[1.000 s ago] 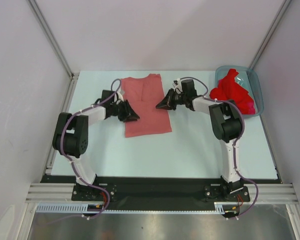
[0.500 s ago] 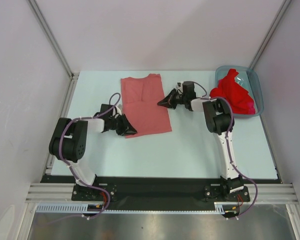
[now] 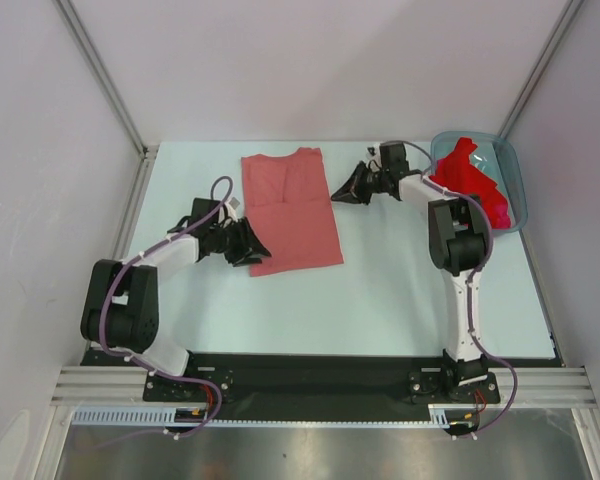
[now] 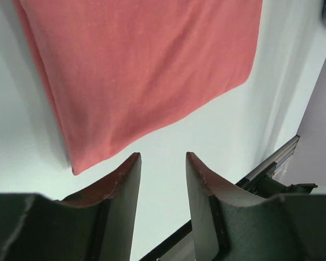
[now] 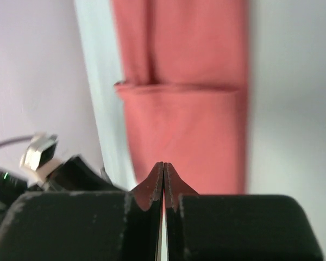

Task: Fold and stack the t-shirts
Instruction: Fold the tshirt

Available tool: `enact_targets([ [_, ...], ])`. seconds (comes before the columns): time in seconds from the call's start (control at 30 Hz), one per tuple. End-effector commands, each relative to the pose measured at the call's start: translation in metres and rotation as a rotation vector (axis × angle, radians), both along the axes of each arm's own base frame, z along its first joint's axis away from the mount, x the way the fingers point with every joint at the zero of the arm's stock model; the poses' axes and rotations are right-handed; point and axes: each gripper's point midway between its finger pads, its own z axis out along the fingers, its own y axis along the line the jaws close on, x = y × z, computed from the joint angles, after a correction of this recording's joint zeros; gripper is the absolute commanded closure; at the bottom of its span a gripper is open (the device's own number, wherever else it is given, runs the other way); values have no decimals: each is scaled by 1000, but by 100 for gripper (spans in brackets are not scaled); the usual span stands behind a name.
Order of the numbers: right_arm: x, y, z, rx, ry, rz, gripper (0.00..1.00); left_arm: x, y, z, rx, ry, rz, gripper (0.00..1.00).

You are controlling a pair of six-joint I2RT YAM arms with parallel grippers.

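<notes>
A salmon-pink t-shirt (image 3: 292,210) lies flat on the table, folded into a long strip, collar end at the back. My left gripper (image 3: 262,250) sits low at its near left corner. In the left wrist view that gripper (image 4: 162,160) is open with only bare table between its fingers, and the t-shirt (image 4: 146,65) lies just beyond the tips. My right gripper (image 3: 336,194) hovers by the strip's right edge and is shut on nothing (image 5: 163,166), with the t-shirt (image 5: 185,125) ahead of it. Brighter red t-shirts (image 3: 472,185) lie bunched in a bin.
The translucent blue-grey bin (image 3: 517,170) stands at the back right corner. Walls close the table in at left, back and right. The left arm's wrist (image 5: 65,174) shows at the edge of the right wrist view.
My left gripper slid down to the shirt's near left corner and its jaws have widened. The right gripper, still shut, drew back toward the far right, off the shirt's edge.
</notes>
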Motion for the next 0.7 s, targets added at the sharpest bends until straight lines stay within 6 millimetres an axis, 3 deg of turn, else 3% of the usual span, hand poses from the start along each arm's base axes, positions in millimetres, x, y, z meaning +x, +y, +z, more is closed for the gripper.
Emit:
enact_targets([
  [0.0, -51, 27, 76, -27, -149, 186, 97, 0, -6, 12, -37, -19, -21, 57],
  [0.03, -73, 42, 68, -24, -125, 237, 97, 1, -7, 10, -47, -23, -21, 59],
  [0.07, -84, 50, 71, -8, -125, 266, 97, -4, -10, 1, -65, 11, -29, 61],
  [0.13, -112, 73, 57, 15, -88, 329, 98, -1, -12, -6, -85, 19, -23, 64],
  [0.23, -134, 98, 48, 62, -64, 378, 100, -1, -10, -26, -82, 64, -7, 69],
  [0.27, -151, 111, 41, 74, -37, 412, 100, -1, -9, -30, -79, 71, -3, 69],
  [0.33, -157, 122, 31, 89, -42, 437, 100, -1, -6, -39, -68, 87, 5, 69],
  [0.4, -170, 126, 13, 113, 39, 445, 100, -3, -2, -47, -53, 104, 11, 70],
  [0.43, -165, 130, 17, 151, -13, 446, 100, -5, 0, -52, -46, 120, 20, 71],
  [0.67, -183, 117, -25, 124, 68, 460, 100, -20, 8, -74, -30, 195, 56, 76],
])
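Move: The left gripper hangs some 5 cm above the shirt's near-left corner, which lies about 3 cm to its left and 2 cm back. From the right gripper, the middle of the shirt's near edge lies roughly 19 cm back, 11 cm left and 5 cm down; the near-right corner is some 17 cm back and 2 cm to its right, also 5 cm down. The left gripper itself is about 18 cm back and 21 cm left of the right one, nearly level in height. Swing the closed right gripper back about 19 cm and some 11 cm left, arching up around 8 cm over the folded shirt and then down to the middle of its near edge, turning about 25 degrees counter-clockwise. Meanwhile lower the left gripper about 5 cm onto the cloth beside the near-left corner, closing its fingers partway. ##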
